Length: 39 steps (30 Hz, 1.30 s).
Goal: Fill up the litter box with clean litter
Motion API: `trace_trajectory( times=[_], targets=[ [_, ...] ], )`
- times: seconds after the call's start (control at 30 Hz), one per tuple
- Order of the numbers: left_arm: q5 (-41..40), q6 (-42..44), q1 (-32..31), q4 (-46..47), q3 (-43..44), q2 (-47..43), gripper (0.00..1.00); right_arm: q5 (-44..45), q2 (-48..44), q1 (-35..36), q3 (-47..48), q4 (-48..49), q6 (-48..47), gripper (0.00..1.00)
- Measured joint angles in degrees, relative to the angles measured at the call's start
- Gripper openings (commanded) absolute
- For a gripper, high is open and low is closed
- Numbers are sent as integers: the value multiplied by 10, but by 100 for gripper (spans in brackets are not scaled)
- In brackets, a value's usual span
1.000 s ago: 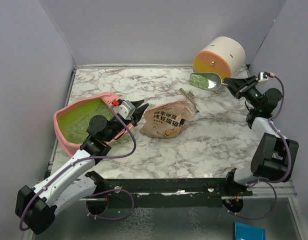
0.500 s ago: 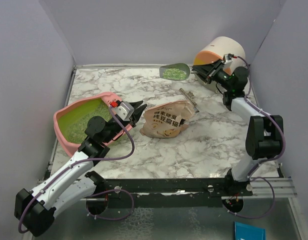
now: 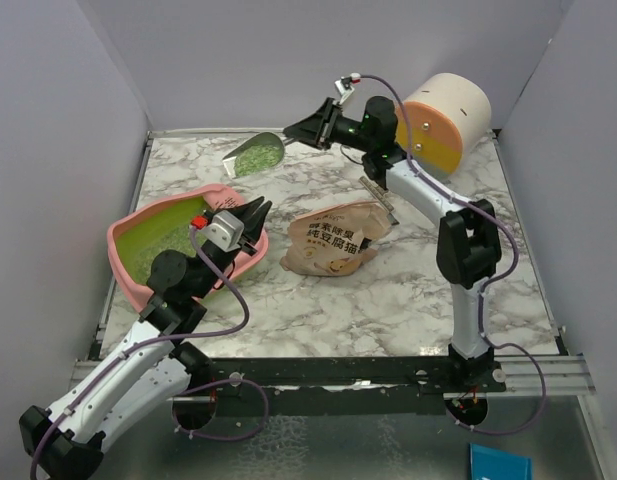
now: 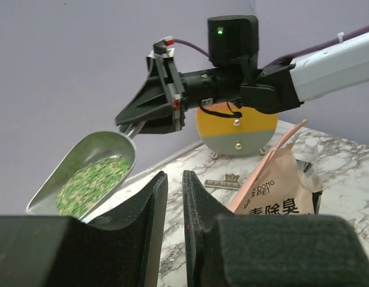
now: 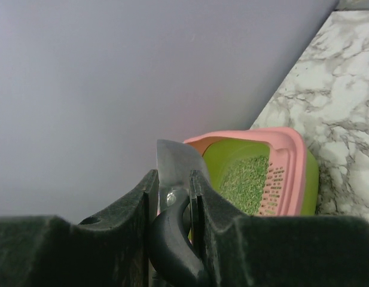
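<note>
The pink litter box (image 3: 128, 285) with its yellow-green inside sits at the left, and green litter (image 5: 244, 182) lies in it. My right gripper (image 3: 296, 133) is shut on the black handle of a grey metal scoop (image 3: 256, 155). The scoop hangs in the air behind the box's far right corner, holding green litter (image 4: 91, 179). The tan pouch (image 3: 333, 240) stands upright mid-table. My left gripper (image 3: 254, 212) hovers at the box's right rim (image 5: 286, 155). A narrow gap shows between its fingers (image 4: 145, 203), with nothing in it.
The round cream, orange and yellow drawer unit (image 3: 445, 120) stands at the back right. A small metal clip (image 3: 378, 198) lies just behind the pouch. Purple walls close in the back and both sides.
My right arm has swung the loaded scoop left, from the drawer unit toward the litter box. My left gripper drew back left to the box's rim, and its jaws narrowed.
</note>
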Motion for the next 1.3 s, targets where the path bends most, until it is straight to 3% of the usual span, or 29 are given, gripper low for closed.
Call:
trace_trajectory(
  times=[0.3,0.4,0.83,1.3],
  targets=[
    [-46,12,0,-5,-14,-31,18,-2,130,120,279,-214,-177,1],
    [-60,12,0,-5,-15,-40,18,-3,152,146,331,-260,-229,1],
    [-80,11,6,-5,-15,-46,18,51,156,233,344,-406,-463,1],
    [-80,7,10,-5,-15,-43,18,139,145,276,347,-435,-581,1]
  ],
)
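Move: The right gripper holds the litter-loaded scoop. From it, the litter box's middle is about 28 cm left, 17 cm back towards the base and 27 cm below; the litter bag is roughly 9 cm right, 18 cm back and 22 cm below. The empty left gripper hangs some 20 cm back and 5 cm left of it, at much the same height. From the left gripper, the box lies about 23 cm left, 4 cm ahead and 31 cm below. Carry the scoop in the right gripper left and back over the litter box, about 19 cm left and 13 cm back, sinking some 6 cm once most of the sideways way is done. Roll the wrist steadily, dipping the blade and tipping its near edge down; keep the grip. Ease the empty left gripper a few centimetres left. ##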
